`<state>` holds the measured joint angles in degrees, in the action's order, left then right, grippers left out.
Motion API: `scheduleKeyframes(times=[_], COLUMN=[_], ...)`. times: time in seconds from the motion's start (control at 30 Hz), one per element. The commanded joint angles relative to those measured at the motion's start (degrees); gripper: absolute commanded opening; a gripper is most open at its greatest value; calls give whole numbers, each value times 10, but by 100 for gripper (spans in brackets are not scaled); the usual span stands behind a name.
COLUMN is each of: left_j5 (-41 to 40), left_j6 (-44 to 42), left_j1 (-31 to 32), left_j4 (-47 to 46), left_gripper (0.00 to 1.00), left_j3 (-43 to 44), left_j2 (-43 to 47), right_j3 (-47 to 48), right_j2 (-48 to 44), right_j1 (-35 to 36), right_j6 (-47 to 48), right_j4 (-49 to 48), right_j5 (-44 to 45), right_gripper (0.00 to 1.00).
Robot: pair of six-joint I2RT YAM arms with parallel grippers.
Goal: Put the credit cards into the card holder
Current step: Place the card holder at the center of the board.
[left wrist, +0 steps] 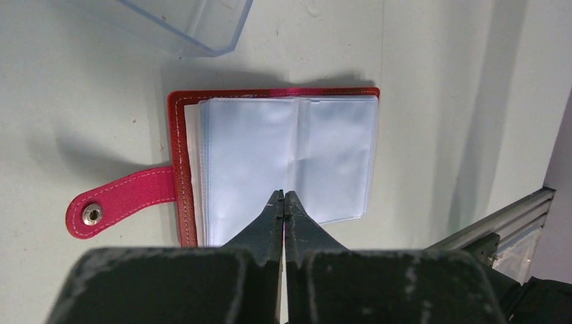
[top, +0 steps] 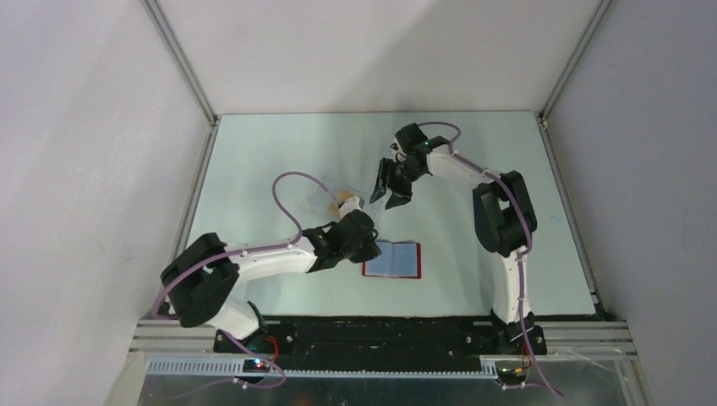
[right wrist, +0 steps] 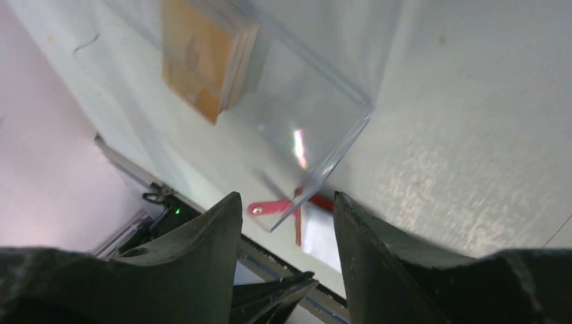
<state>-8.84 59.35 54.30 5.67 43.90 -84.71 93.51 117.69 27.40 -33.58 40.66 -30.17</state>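
Observation:
The card holder lies open on the table, a red wallet with blue-grey plastic sleeves and its red tab sticking out to the left. My left gripper is shut with nothing in it, its tips over the near edge of the sleeves. In the top view the left gripper is at the left edge of the card holder. The credit cards form an orange stack inside a clear plastic box. My right gripper hangs open above the box's near corner, holding nothing.
The clear box sits just behind the left wrist, with the right gripper at its right side. A corner of the box shows beyond the wallet. Metal frame rails and white walls border the table.

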Motion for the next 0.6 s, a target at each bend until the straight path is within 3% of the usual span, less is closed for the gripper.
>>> scheduleKeyframes(times=[0.0,0.2,0.57], left_j5=[-2,-2,5], left_j6=[-18,-18,-24], left_j1=[6,8,12], left_j4=[0,1,0], left_gripper=[0,0,0], left_j3=[19,19,25], left_j2=[-21,-22,-39], right_j3=[74,131,158], right_j2=[63,105,101], right_j1=[9,7,-37], right_j6=[34,52,94], right_j4=[97,137,165], right_j5=[80,128,150], right_gripper=[51,36,7])
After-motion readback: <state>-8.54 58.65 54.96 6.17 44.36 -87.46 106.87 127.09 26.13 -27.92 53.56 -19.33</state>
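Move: The clear box's middle lies about 8 cm left of the right hand, 1 cm nearer the bases and 6 cm lower; its right end is almost under the fingers. The yellow cards stand inside, some 8 cm left, level fore and aft. The open card holder lies about 13 cm back and 3 cm right, 8 cm below. From the left hand the box is roughly 12 cm ahead, 8 cm left, 3 cm lower. The right hand sinks about 3 cm, then pinches the box's right-end wall, shifting some 3 cm forward and right. ##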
